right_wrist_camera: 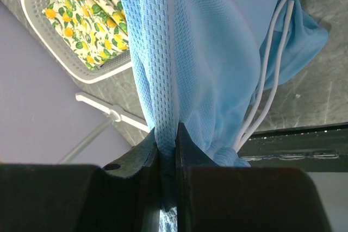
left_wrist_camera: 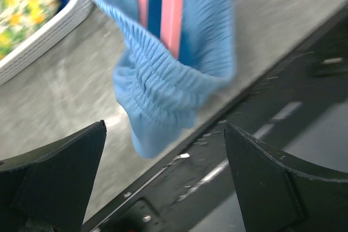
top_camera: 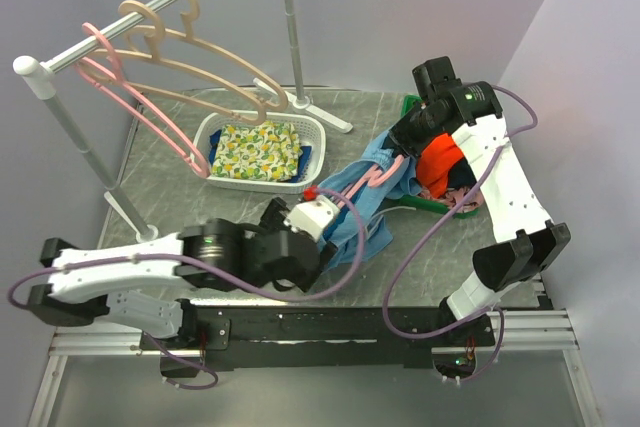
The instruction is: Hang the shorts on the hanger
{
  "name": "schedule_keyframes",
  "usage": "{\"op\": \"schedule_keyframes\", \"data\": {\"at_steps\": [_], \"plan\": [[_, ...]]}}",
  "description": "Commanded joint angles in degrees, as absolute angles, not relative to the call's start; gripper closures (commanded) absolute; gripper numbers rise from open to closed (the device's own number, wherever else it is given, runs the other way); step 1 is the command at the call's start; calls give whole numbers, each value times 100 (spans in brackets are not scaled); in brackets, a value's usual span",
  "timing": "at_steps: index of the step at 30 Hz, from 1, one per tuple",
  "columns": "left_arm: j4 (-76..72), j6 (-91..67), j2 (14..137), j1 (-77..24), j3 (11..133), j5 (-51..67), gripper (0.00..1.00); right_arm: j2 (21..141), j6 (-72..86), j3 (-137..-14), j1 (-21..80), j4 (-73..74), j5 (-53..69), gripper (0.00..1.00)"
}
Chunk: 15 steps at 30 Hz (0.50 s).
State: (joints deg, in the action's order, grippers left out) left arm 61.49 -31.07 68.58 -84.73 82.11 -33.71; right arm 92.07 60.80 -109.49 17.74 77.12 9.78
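The light blue shorts (top_camera: 352, 209) hang in a bunch over the table's middle, draped around the pink hanger (top_camera: 371, 176). My right gripper (top_camera: 397, 150) holds them up, and its jaws (right_wrist_camera: 167, 140) are shut on a fold of the mesh fabric, with the white drawstring (right_wrist_camera: 270, 80) dangling beside it. My left gripper (top_camera: 325, 222) hovers just left of the shorts. In its wrist view the left gripper (left_wrist_camera: 164, 130) stands wide open. The gathered waistband (left_wrist_camera: 163, 82) and two pink hanger bars (left_wrist_camera: 173, 9) sit beyond its fingers (left_wrist_camera: 60, 172), untouched.
A white basket (top_camera: 214, 131) with lemon-print cloth (top_camera: 258, 151) stands at back left. Behind it, a clothes rack (top_camera: 60, 59) carries beige hangers (top_camera: 200, 59) and another pink hanger (top_camera: 140, 107). An orange garment (top_camera: 440, 162) lies at right. The table's front edge (left_wrist_camera: 255, 88) is near the shorts.
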Motion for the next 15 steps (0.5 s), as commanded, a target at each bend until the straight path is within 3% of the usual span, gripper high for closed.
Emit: {"op": "schedule_keyframes", "data": {"at_steps": [1,6,7,9,10,13,15], "plan": [[6943,-3717,7294,-8613,8420,-4605,9,8974,6170,-11039,1740,7541,1283,100],[6610,-3657,7374,-8631,8306,-5175,24,8903,6179,-11004,1740,7550,1283,100],[6461,-3500,7339,-8631,8193,-5246,33,8869,6170,-10978,1749,7541,1292,100],[5814,-3201,7217,-8631,8051,-5282,39,8833,6179,-10960,1740,7532,1283,100],[5592,-2886,7181,-8631,7946,-5282,50,8772,6205,-10916,1758,7515,1292,100],[4897,-2393,7102,-8622,7823,-5142,63,8605,6275,-10662,1810,7348,1353,100],[4529,-2189,7110,-8622,7787,-5081,63,8517,6328,-10504,1854,7243,1380,100]]}}
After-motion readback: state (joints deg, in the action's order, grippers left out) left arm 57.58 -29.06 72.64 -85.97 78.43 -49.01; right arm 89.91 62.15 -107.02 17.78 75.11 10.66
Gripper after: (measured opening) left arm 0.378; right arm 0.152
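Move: The shorts' near waistband end hangs just beyond the left fingertips, roughly 4 cm ahead, 1 cm to the right and 3 cm below the left hand. The pink hanger's middle lies about 10 cm ahead, 9 cm right and 2 cm below that hand, the white basket some 35 cm ahead, 14 cm left and 23 cm below. From the right hand, the waistband end is about 17 cm back, 15 cm left and 4 cm below. The shorts' near waistband end is pinched between the left fingers, which start wide open and close as that hand eases about 3.5 cm forward, first sinking 3 cm, then rising 1.5 cm, its wrist tipping up and turning slightly counter-clockwise, some 15 degrees overall. The right hand stays in place, keeping its pinch on the far part of the waistband. ##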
